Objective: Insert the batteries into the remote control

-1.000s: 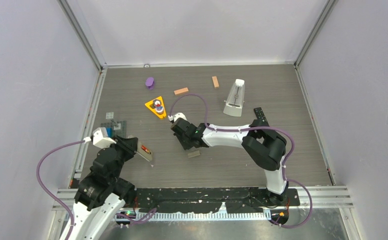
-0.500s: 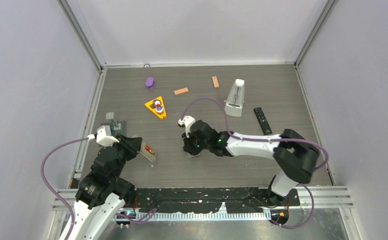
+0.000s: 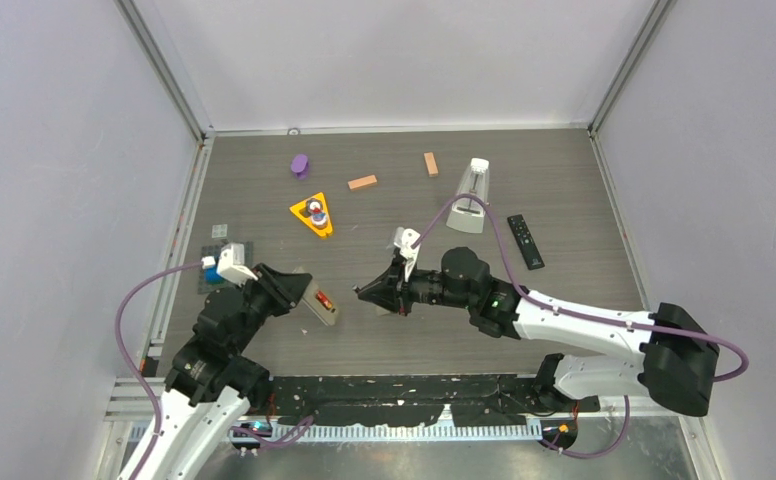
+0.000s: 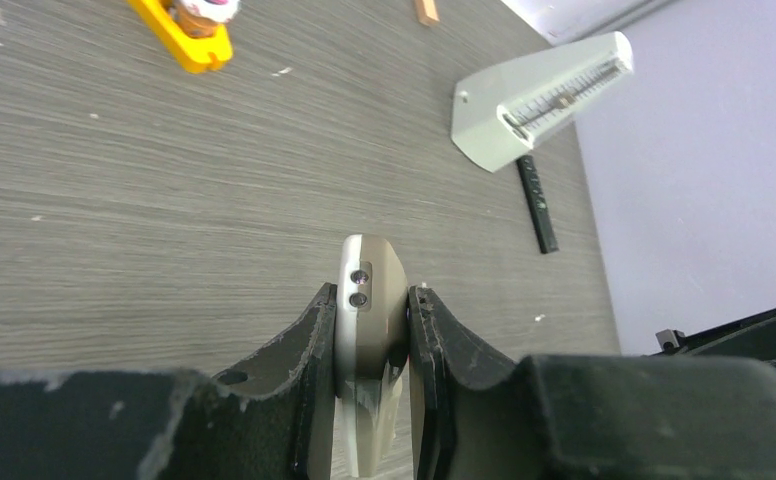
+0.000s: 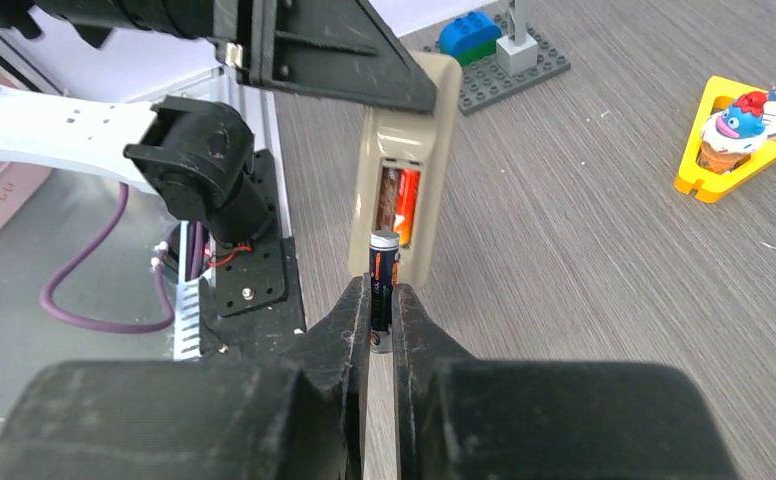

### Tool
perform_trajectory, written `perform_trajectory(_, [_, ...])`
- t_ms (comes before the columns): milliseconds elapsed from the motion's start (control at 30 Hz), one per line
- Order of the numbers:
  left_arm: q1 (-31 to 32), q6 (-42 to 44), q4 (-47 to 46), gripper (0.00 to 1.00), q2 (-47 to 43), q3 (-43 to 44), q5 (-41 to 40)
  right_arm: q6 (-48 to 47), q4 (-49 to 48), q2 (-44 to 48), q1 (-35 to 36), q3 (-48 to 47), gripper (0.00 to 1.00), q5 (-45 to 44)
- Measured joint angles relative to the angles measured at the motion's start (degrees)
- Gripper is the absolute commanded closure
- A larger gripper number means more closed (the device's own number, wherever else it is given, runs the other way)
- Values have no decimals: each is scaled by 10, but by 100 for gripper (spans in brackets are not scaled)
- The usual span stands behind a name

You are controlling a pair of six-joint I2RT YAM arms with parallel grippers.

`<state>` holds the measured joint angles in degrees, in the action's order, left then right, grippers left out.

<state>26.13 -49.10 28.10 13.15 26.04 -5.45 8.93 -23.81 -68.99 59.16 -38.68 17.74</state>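
My left gripper [image 4: 372, 296] is shut on a beige remote control [image 4: 369, 262] and holds it off the table at the front left [image 3: 320, 304]. In the right wrist view the remote control [image 5: 434, 110] faces me with its compartment open and a red-orange battery [image 5: 402, 205] lying inside. My right gripper [image 5: 382, 292] is shut on a dark battery [image 5: 383, 255], held upright just in front of the compartment. From above, the right gripper [image 3: 364, 293] points left, a short gap from the remote.
A black remote [image 3: 525, 241] lies at the right beside a white metronome [image 3: 471, 197]. A yellow triangular toy [image 3: 312, 214], a purple piece [image 3: 300, 164] and two orange blocks [image 3: 362, 182] [image 3: 430, 164] lie further back. A grey brick plate [image 5: 504, 55] sits at the left.
The left gripper has carried the remote to the right. The right arm has swung out to the right and its gripper now points left at the remote with the battery.
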Motion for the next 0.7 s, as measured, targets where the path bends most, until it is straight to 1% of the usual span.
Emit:
perform_trajectory(67, [0, -15, -21, 100, 8, -8, 18, 5, 18, 12, 0, -6, 95, -1])
perform_trajectory(133, [0, -45, -59, 100, 26, -21, 47, 17, 69, 11, 3, -35, 95, -11])
perform_trajectory(233, [0, -107, -154, 100, 68, -63, 93, 46, 197, -2, 14, -132, 95, -54])
perform_trajectory(367, [0, -177, -262, 100, 151, -103, 147, 84, 319, -4, 23, -234, 95, -99])
perform_trajectory(533, [0, -226, -374, 100, 221, -106, 193, 105, 441, -18, 30, -287, 95, -129])
perform_trajectory(700, [0, -263, -498, 100, 286, -105, 241, 107, 536, -47, 35, -306, 95, -168])
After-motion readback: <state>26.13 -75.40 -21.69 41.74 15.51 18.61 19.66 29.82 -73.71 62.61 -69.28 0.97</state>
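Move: Just off the right hand's fingertips, which hold a battery, the remote's battery compartment lies about 7 cm to the left, 1 cm back and 3 cm lower. The loose cover is on the table some 8 cm ahead of the right hand, 3 cm to its right and 21 cm down. From the left hand, which grips the remote, the battery is roughly 10 cm to the right, 1 cm back and about level. Swinging the held remote about 10 cm to the right and slightly forward, the left hand dips, comes back up, and rolls its left side down some 30 degrees while turning clockwise. The right hand keeps the battery pinched, rises about 7 cm and sinks most of the way back, easing 3 cm right and tipping its fingers downward at the open compartment. ##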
